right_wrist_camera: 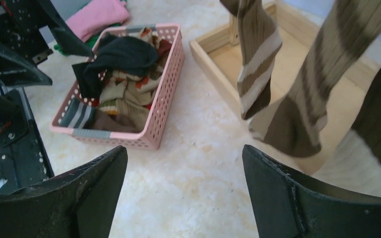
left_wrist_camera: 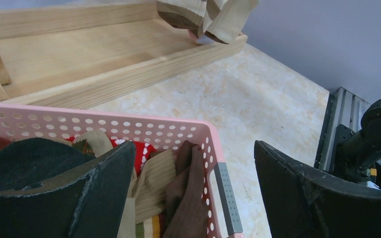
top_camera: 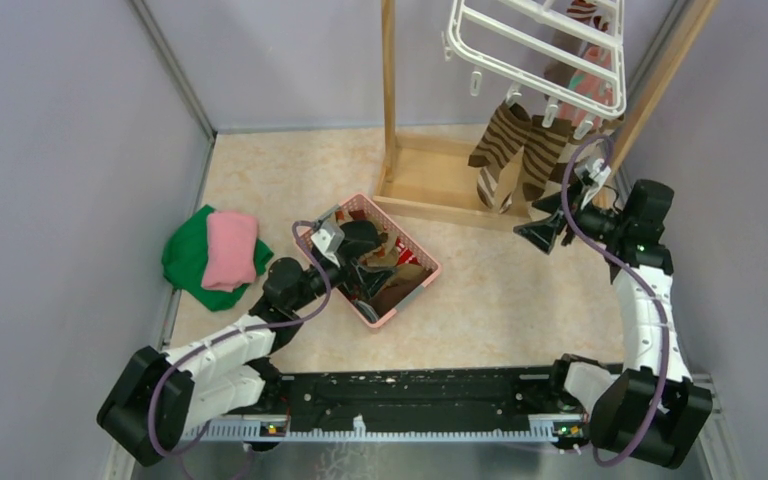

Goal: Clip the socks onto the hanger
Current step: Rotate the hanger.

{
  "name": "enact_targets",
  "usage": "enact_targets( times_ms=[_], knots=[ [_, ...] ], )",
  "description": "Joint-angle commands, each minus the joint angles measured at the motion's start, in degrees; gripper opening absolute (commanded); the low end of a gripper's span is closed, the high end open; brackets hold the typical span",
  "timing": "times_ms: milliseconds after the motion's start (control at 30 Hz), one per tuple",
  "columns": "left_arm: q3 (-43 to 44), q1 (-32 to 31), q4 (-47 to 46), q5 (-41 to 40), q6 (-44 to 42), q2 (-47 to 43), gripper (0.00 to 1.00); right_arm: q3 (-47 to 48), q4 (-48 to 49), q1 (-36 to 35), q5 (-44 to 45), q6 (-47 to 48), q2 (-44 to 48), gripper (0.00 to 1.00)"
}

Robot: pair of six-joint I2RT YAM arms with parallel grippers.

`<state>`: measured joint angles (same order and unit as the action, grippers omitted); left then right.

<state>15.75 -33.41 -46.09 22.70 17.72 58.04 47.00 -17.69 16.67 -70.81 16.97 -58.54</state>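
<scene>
The white hanger (top_camera: 540,50) hangs at the top right with at least three brown and cream striped socks (top_camera: 515,150) clipped beneath it, also in the right wrist view (right_wrist_camera: 258,54). More socks lie heaped in the pink basket (top_camera: 430,275), among them a black sock (right_wrist_camera: 124,54) and a brown sock (left_wrist_camera: 193,198). My left gripper (top_camera: 365,255) hovers open over the basket's near end (left_wrist_camera: 193,145), both fingers above the socks, inside the rim. My right gripper (top_camera: 540,232) is open and empty (right_wrist_camera: 183,148), above the floor just in front of the hanging socks.
A wooden stand (top_camera: 440,180) with a tray base holds the hanger. Folded green cloth (top_camera: 185,260) and pink cloth (top_camera: 230,248) lie by the left wall. Grey walls close in left, back and right. The arms' base rail (top_camera: 410,400) runs along the near edge.
</scene>
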Motion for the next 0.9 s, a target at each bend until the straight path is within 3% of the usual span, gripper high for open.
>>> enact_targets(
  times_ms=[0,200,300,367,600,867],
  knots=[
    [0.33,0.09,-7.27,0.16,1.43,-0.05,0.94,2.57,23.44,-2.65,2.49,-20.09,-0.98,0.84],
    [-0.87,0.1,-6.89,0.73,5.16,-2.14,0.93,-9.25,72.26,-2.6,10.42,-56.6,-1.2,0.81],
    [-1.11,0.16,-6.41,0.93,6.51,-3.43,0.93,-16.52,91.37,-2.65,14.56,-65.62,-0.16,0.81],
    [-1.34,0.12,-6.23,0.97,7.28,-4.31,0.93,-17.87,90.0,-3.11,16.45,-64.19,0.6,0.81],
    [-1.6,0.08,-5.0,0.34,9.03,-7.12,0.93,-13.46,67.29,-8.19,26.31,-48.1,1.09,0.83],
    [-1.86,0.06,-1.47,-0.33,9.96,-10.03,0.93,-12.06,61.7,-13.49,38.98,-45.23,0.53,0.83]
  ],
)
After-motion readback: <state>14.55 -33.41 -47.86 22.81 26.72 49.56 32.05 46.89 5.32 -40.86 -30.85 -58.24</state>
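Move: The hanger's near bar is some 15 cm ahead of the open right hand, about 3 cm to its left and 15 cm above. Of the striped socks hanging from it, the middle one is roughly 11 cm ahead, level left to right, and the left one about 12 cm ahead and 9 cm left, both a few centimetres above. From the left hand the same bar lies about 23 cm ahead, 31 cm right and 20 cm up. No grip begins yet: the right hand heads up and forward towards the hanger's near bar, close by the hanging socks, rising about 7 cm and reaching 5 cm, with a brief check midway. Its wrist turns some 30 degrees, tilting the left-pointing fingers up and swinging them clockwise, jaws open. The open left hand rises 4–5 cm from over the basket, easing back slightly. ##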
